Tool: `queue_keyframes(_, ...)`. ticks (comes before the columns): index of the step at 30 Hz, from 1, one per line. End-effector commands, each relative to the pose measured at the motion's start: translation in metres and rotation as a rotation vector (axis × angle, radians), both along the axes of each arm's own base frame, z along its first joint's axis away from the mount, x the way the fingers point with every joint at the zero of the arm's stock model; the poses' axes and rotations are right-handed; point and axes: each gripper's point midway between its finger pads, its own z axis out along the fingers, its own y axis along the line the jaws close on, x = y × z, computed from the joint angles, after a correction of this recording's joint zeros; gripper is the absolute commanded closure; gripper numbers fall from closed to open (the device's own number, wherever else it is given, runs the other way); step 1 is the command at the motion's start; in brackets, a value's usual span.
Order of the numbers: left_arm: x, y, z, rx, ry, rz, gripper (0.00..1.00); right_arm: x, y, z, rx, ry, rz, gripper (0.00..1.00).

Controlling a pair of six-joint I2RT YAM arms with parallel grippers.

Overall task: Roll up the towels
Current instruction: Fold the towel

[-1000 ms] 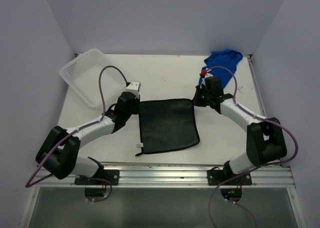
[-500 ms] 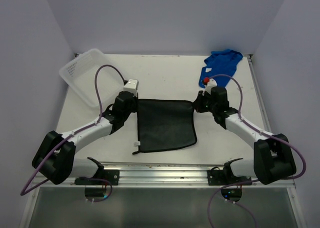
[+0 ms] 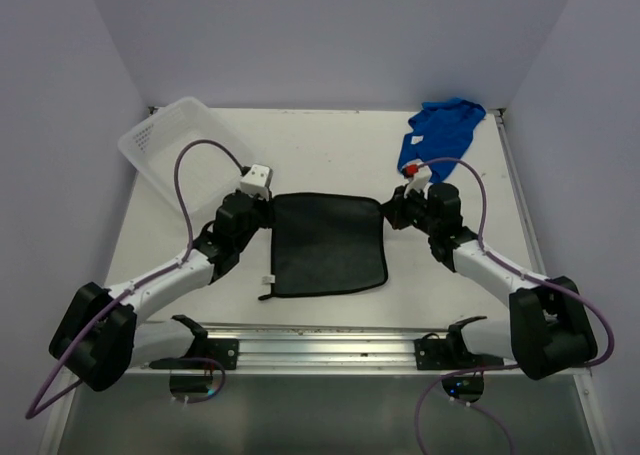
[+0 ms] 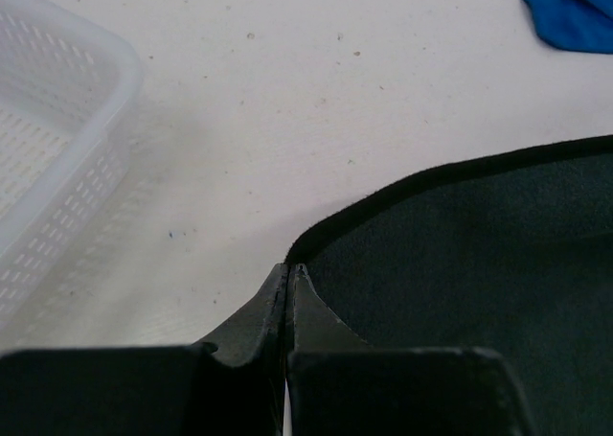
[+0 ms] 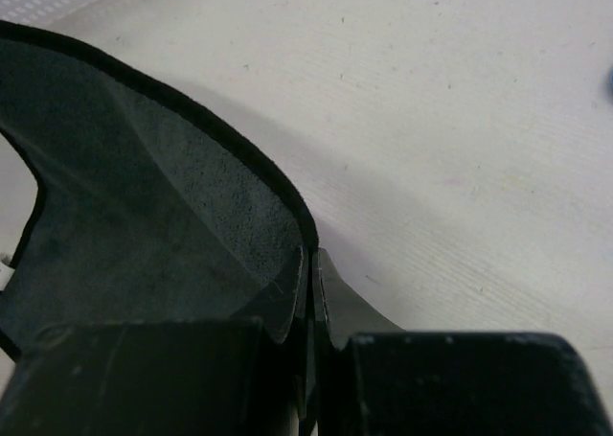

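Note:
A dark, nearly black towel [image 3: 328,245] lies spread in the middle of the table, a small white tag [image 3: 268,280] at its near left corner. My left gripper [image 3: 268,203] is shut on its far left corner, and the left wrist view shows the closed tips [image 4: 289,268] pinching the towel's edge [image 4: 479,263]. My right gripper [image 3: 392,210] is shut on the far right corner; the hem [image 5: 144,196] runs into the closed jaws [image 5: 308,259]. A royal blue towel [image 3: 440,135] lies crumpled at the far right, apart from both grippers.
A white plastic basket [image 3: 170,145] sits tilted at the far left by the wall, close to the left arm's cable, with its perforated wall [image 4: 48,149] in the left wrist view. Grey walls close in three sides. A metal rail [image 3: 330,340] runs along the near edge.
Both grippers have risen a little, still holding the dark towel's far corners. The towel has come up with them at its far edge, and its tag corner has shifted left.

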Motion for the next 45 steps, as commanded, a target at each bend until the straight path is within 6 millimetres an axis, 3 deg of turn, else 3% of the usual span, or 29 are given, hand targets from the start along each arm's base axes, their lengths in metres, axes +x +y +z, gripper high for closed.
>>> queue_keyframes(1,-0.006,-0.002,0.014,-0.058,-0.072,-0.021,1.0,-0.009,0.005,0.013,0.027,-0.067,0.045,1.0)
queue_keyframes(7,-0.019,0.008,0.002,-0.081,-0.055,0.013,1.0,-0.026,-0.002,0.004,0.004,-0.006,0.04,1.0)
queue_keyframes(11,-0.027,0.015,-0.006,-0.087,-0.038,0.034,1.0,-0.035,0.004,0.001,0.009,0.02,0.094,1.0)
queue_keyframes(26,-0.062,-0.001,-0.025,-0.174,0.047,-0.011,1.0,-0.055,-0.008,-0.009,0.038,0.078,0.018,1.0)
queue_keyframes(32,-0.078,0.009,-0.045,-0.18,0.087,0.017,1.0,-0.064,-0.016,-0.019,0.049,0.11,-0.041,1.0)
queue_keyframes(37,-0.084,0.018,-0.049,-0.191,0.095,0.048,1.0,-0.071,-0.025,-0.028,0.063,0.141,-0.106,1.0)
queue_keyframes(45,-0.093,0.012,-0.05,-0.218,0.113,0.004,1.0,-0.084,-0.025,-0.034,0.098,0.188,-0.11,1.0)
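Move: The towel lies dark side up with its far edge lifted, each hand already pinching a far corner. Its near-left corner is some 19 cm back from the left hand, about 1 cm to its left and 11 below; its near-right corner is about 18 cm back from the right hand, straight behind and 10 below. The white basket stands roughly 18 cm ahead and 25 left of the left hand, the blue towel about 20 ahead and 17 right of the right hand. The towel's raised far edge is drawn back over its own near half towards the near edge, both hands keeping their pinch on its corners and travelling together. Each comes back 8 to 9 cm while sinking 3 to 4; the left wrist rolls about 10 degrees, left side down, and the right tips down about as much. ##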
